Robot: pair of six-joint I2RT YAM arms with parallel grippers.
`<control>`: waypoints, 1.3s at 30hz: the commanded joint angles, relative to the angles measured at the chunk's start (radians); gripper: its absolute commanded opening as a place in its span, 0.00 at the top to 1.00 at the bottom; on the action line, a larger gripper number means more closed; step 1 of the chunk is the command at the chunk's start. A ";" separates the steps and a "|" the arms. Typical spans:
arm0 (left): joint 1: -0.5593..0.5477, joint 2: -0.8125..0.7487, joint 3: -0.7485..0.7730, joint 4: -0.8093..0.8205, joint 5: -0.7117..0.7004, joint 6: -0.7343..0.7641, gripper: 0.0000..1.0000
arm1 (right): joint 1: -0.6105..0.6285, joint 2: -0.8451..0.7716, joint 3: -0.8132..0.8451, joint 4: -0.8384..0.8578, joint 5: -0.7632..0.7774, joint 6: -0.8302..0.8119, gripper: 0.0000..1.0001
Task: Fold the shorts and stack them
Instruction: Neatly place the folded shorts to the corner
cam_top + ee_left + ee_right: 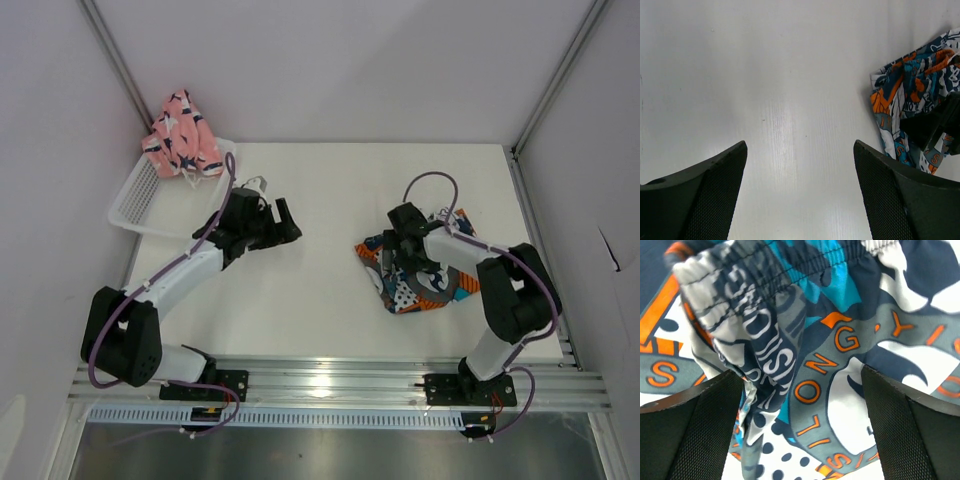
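The printed shorts [425,275], blue, orange, white and grey with round logos, lie bunched on the table's right half. My right gripper [397,256] is right over them, open, its jaws wide on either side of a raised fold of the printed shorts [790,365]. The pink shorts [181,135] with navy-and-white shapes sit crumpled on the far end of the white basket [135,205]. My left gripper [287,222] is open over bare table left of centre, nothing between its fingers [705,195]. The printed shorts [910,100] show at the left wrist view's right edge.
The white mesh basket sits tilted at the table's back left corner against the wall. Grey walls with aluminium posts [560,75] enclose the table on three sides. A metal rail [340,385] runs along the near edge by the arm bases.
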 commanded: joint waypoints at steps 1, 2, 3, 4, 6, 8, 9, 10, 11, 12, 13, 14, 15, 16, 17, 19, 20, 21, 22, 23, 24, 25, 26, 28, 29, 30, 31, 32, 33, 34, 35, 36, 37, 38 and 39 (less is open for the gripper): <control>-0.021 -0.003 -0.005 0.066 0.037 -0.020 0.12 | -0.031 -0.078 -0.099 -0.076 0.012 0.057 0.00; -0.031 0.011 0.004 0.066 0.031 -0.021 0.12 | -0.039 -0.095 -0.131 -0.089 0.015 0.079 0.01; -0.050 0.018 0.013 0.064 0.029 -0.020 0.12 | -0.053 -0.113 -0.145 -0.099 0.033 0.091 0.01; -0.057 0.026 0.019 0.068 0.028 -0.020 0.12 | -0.059 -0.123 -0.156 -0.109 0.033 0.106 0.01; -0.078 0.043 0.033 0.069 0.028 -0.024 0.12 | -0.076 -0.150 -0.194 -0.126 0.053 0.137 0.01; -0.089 0.057 0.039 0.071 0.026 -0.026 0.11 | -0.105 -0.164 -0.220 -0.124 0.021 0.163 0.02; -0.098 0.061 0.045 0.071 0.028 -0.026 0.12 | -0.108 -0.175 -0.231 -0.126 0.006 0.171 0.03; -0.103 0.063 0.047 0.072 0.031 -0.027 0.12 | -0.108 -0.179 -0.233 -0.133 0.007 0.183 0.03; -0.107 0.063 0.047 0.074 0.033 -0.027 0.11 | -0.107 -0.184 -0.237 -0.147 0.019 0.198 0.03; -0.110 0.066 0.048 0.075 0.036 -0.029 0.12 | -0.105 -0.190 -0.244 -0.153 0.018 0.224 0.03; -0.120 0.068 0.048 0.075 0.037 -0.027 0.12 | -0.102 -0.204 -0.260 -0.161 0.012 0.243 0.03; -0.124 0.068 0.045 0.077 0.039 -0.027 0.12 | -0.094 -0.215 -0.274 -0.179 0.010 0.266 0.02; -0.133 0.068 0.042 0.078 0.040 -0.027 0.11 | -0.088 -0.227 -0.291 -0.185 0.007 0.312 0.02; -0.138 0.065 0.039 0.081 0.043 -0.027 0.12 | -0.082 -0.242 -0.323 -0.190 0.003 0.341 0.01; -0.141 0.063 0.028 0.087 0.045 -0.026 0.12 | -0.062 -0.276 -0.336 -0.196 -0.002 0.356 0.01; -0.150 0.063 0.021 0.098 0.048 -0.026 0.11 | -0.048 -0.297 -0.345 -0.213 0.036 0.399 0.00; -0.152 0.065 0.016 0.098 0.052 -0.024 0.11 | -0.047 -0.307 -0.342 -0.231 0.050 0.406 0.01; -0.155 0.066 0.018 0.100 0.055 -0.024 0.11 | -0.048 -0.308 -0.337 -0.242 0.062 0.416 0.01; -0.156 0.068 0.016 0.101 0.062 -0.023 0.12 | -0.048 -0.308 -0.331 -0.250 0.102 0.427 0.01; -0.158 0.068 0.013 0.100 0.065 -0.021 0.12 | -0.048 -0.305 -0.325 -0.262 0.122 0.432 0.01; -0.161 0.066 0.008 0.104 0.063 -0.020 0.11 | -0.050 -0.302 -0.320 -0.264 0.133 0.432 0.01; -0.163 0.063 0.004 0.106 0.065 -0.020 0.11 | -0.051 -0.299 -0.316 -0.270 0.153 0.442 0.00; -0.164 0.060 0.002 0.107 0.066 -0.020 0.11 | -0.053 -0.298 -0.307 -0.274 0.164 0.441 0.00; -0.166 0.057 -0.001 0.104 0.065 -0.018 0.11 | -0.050 -0.311 -0.287 -0.277 0.173 0.424 0.00; -0.166 0.054 0.001 0.103 0.065 -0.015 0.11 | -0.047 -0.322 -0.270 -0.294 0.187 0.403 0.01; -0.166 0.051 0.002 0.100 0.066 -0.014 0.11 | -0.041 -0.336 -0.224 -0.303 0.191 0.389 0.01; -0.164 0.049 0.005 0.097 0.065 -0.014 0.11 | -0.030 -0.366 -0.199 -0.313 0.193 0.374 0.01; -0.164 0.048 0.007 0.092 0.065 -0.015 0.11 | -0.024 -0.385 -0.175 -0.316 0.188 0.349 0.01; -0.167 0.043 0.011 0.089 0.066 -0.015 0.11 | -0.015 -0.402 -0.129 -0.313 0.161 0.296 0.01; -0.169 0.042 0.015 0.089 0.066 -0.017 0.11 | -0.008 -0.432 -0.109 -0.308 0.144 0.274 0.01; -0.172 0.043 0.022 0.086 0.065 -0.017 0.11 | 0.002 -0.445 -0.093 -0.294 0.091 0.252 0.01; -0.181 0.052 0.028 0.081 0.065 -0.017 0.11 | 0.005 -0.458 -0.081 -0.284 0.066 0.208 0.01; -0.187 0.058 0.039 0.078 0.062 -0.017 0.11 | 0.008 -0.477 -0.063 -0.274 0.049 0.197 0.00; -0.196 0.065 0.053 0.075 0.057 -0.018 0.11 | 0.010 -0.485 -0.055 -0.268 0.035 0.189 0.00; -0.213 0.071 0.057 0.071 0.051 -0.018 0.11 | 0.010 -0.494 -0.050 -0.261 0.003 0.176 0.01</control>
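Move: The folded shorts are right under my open right fingers, their middle about 3 cm to the right, level with the hand and some 1 cm below it. Their far-left corner reaches out roughly 12 cm to the left and 4 cm ahead of the hand. The near-right table corner lies about 25 cm back and 34 cm to the right. From my left hand, the shorts lie about 30 cm right, 2 cm back and 12 cm below. With my right fingers still wide open and resting on the shorts, I keep dragging the cloth back and to the right towards the near-right table corner, about 10 cm back and 6 or 7 right, turning some 25 degrees clockwise. Then I lift about 8 cm off it, swinging a little forward and left. My left hand follows rightward, open and clear of the table, about 7 cm. ##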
